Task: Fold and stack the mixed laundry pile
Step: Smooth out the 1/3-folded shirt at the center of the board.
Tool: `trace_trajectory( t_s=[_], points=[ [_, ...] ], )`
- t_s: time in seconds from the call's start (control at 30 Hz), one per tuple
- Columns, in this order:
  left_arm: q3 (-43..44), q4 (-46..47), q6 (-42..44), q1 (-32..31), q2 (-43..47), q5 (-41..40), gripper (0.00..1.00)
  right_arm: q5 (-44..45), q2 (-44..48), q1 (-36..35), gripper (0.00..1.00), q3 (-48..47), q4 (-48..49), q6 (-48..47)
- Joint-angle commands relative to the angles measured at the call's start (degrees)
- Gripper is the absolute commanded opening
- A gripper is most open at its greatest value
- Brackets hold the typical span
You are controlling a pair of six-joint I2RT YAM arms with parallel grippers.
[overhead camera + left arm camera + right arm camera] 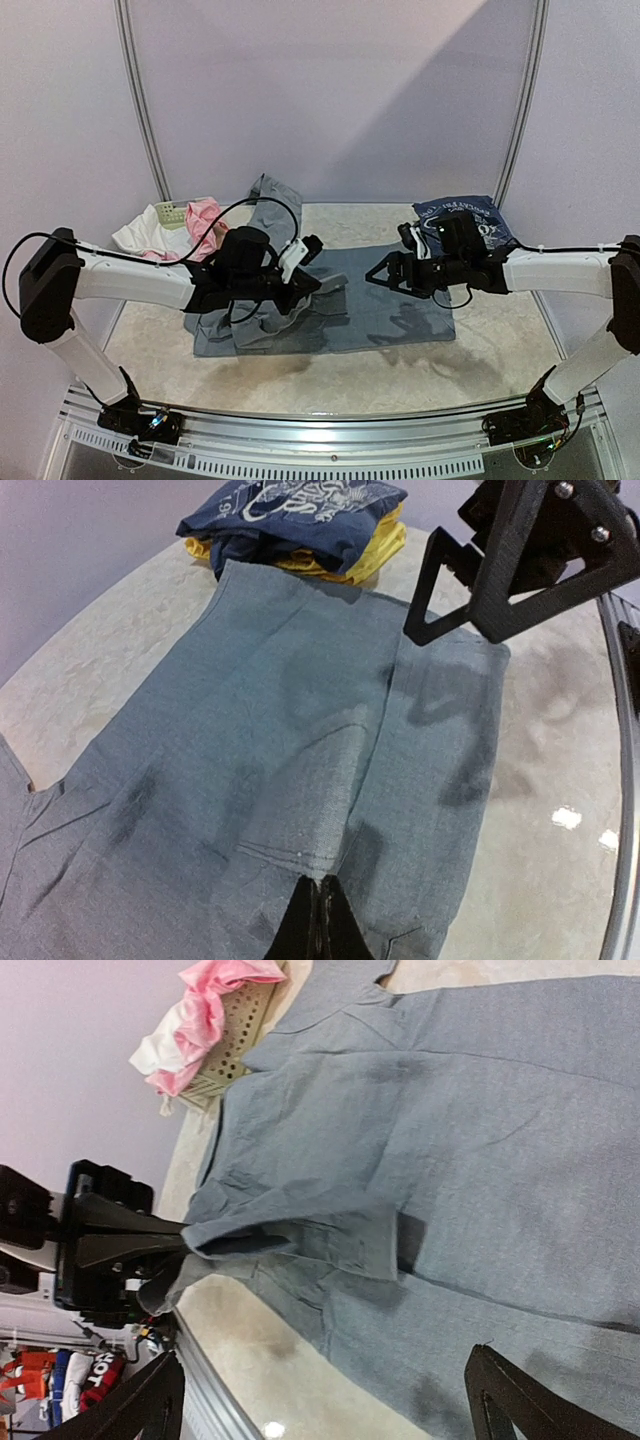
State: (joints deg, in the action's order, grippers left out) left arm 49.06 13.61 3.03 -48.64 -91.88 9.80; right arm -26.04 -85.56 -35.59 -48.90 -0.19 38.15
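Observation:
The grey trousers lie spread flat mid-table. My left gripper is shut on a folded-over flap of them; in the left wrist view its jaws pinch the stitched hem of the trousers. My right gripper hovers open well above the cloth, opposite the left one, with nothing in it. In the right wrist view its gripper straddles the trousers, and the lifted flap runs to the left gripper. A folded navy printed tee lies at the back right.
A pale-green lattice basket stands at the back left with pink and white pieces over it. A yellow piece lies under the navy tee. A metal rail runs along the table's near edge.

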Motion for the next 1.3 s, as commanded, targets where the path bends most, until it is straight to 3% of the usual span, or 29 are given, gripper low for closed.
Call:
trace_trajectory(
  t_s=[0.0,0.27,0.53,0.77,0.9,1.27],
  points=[
    [-0.8,7.0,0.6,-1.0,-1.5,4.0,0.00,-7.9,2.0,0.3,0.99,1.8,8.8,5.7],
    [-1.6,8.3,1.1,-2.1,-1.3,4.2,0.00,-12.6,-4.1,-0.5,0.99,1.6,17.8,14.0],
    [-2.5,8.0,2.1,-3.3,-1.4,2.9,0.00,-12.6,-9.8,-2.6,0.98,-2.6,16.1,14.6],
    [-2.4,7.6,3.1,-4.3,-1.8,1.8,0.00,-12.4,-11.2,-3.8,0.85,-3.3,16.7,15.5],
    [-2.6,7.9,3.1,-4.8,-1.7,1.2,0.00,-11.3,-11.2,-4.4,0.73,-3.2,15.9,15.3],
    [-2.5,7.2,3.6,-5.9,-2.1,0.7,0.00,-11.1,-11.1,-5.3,0.14,-3.2,16.3,15.2]
  ],
)
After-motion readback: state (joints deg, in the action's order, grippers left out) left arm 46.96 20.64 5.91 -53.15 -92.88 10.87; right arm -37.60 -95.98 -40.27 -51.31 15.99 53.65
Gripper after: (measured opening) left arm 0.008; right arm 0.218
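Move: The left gripper already holds up a flap of the gray shirt. The right gripper's next grip, the flap's raised edge, lies about 9 cm to its left, 1 cm ahead and near its own height; from the left hand that edge is roughly 3 cm right and 1 cm ahead. Some 11 cm below the right hand, the flat shirt's right end is about 16 cm right and 4 cm ahead; the folded stack lies some 24 cm right and 22 cm ahead. Bring the open right gripper about 7 cm left, towards the flap beside the left fingers, arching up some 3 cm and sinking again before drifting back slightly; roll its left side up about 15 degrees, then close the fingers most of the way around the flap's edge. Keep the left gripper shut on the cloth and ease it about 3 cm back and nearly as far right to meet it. ##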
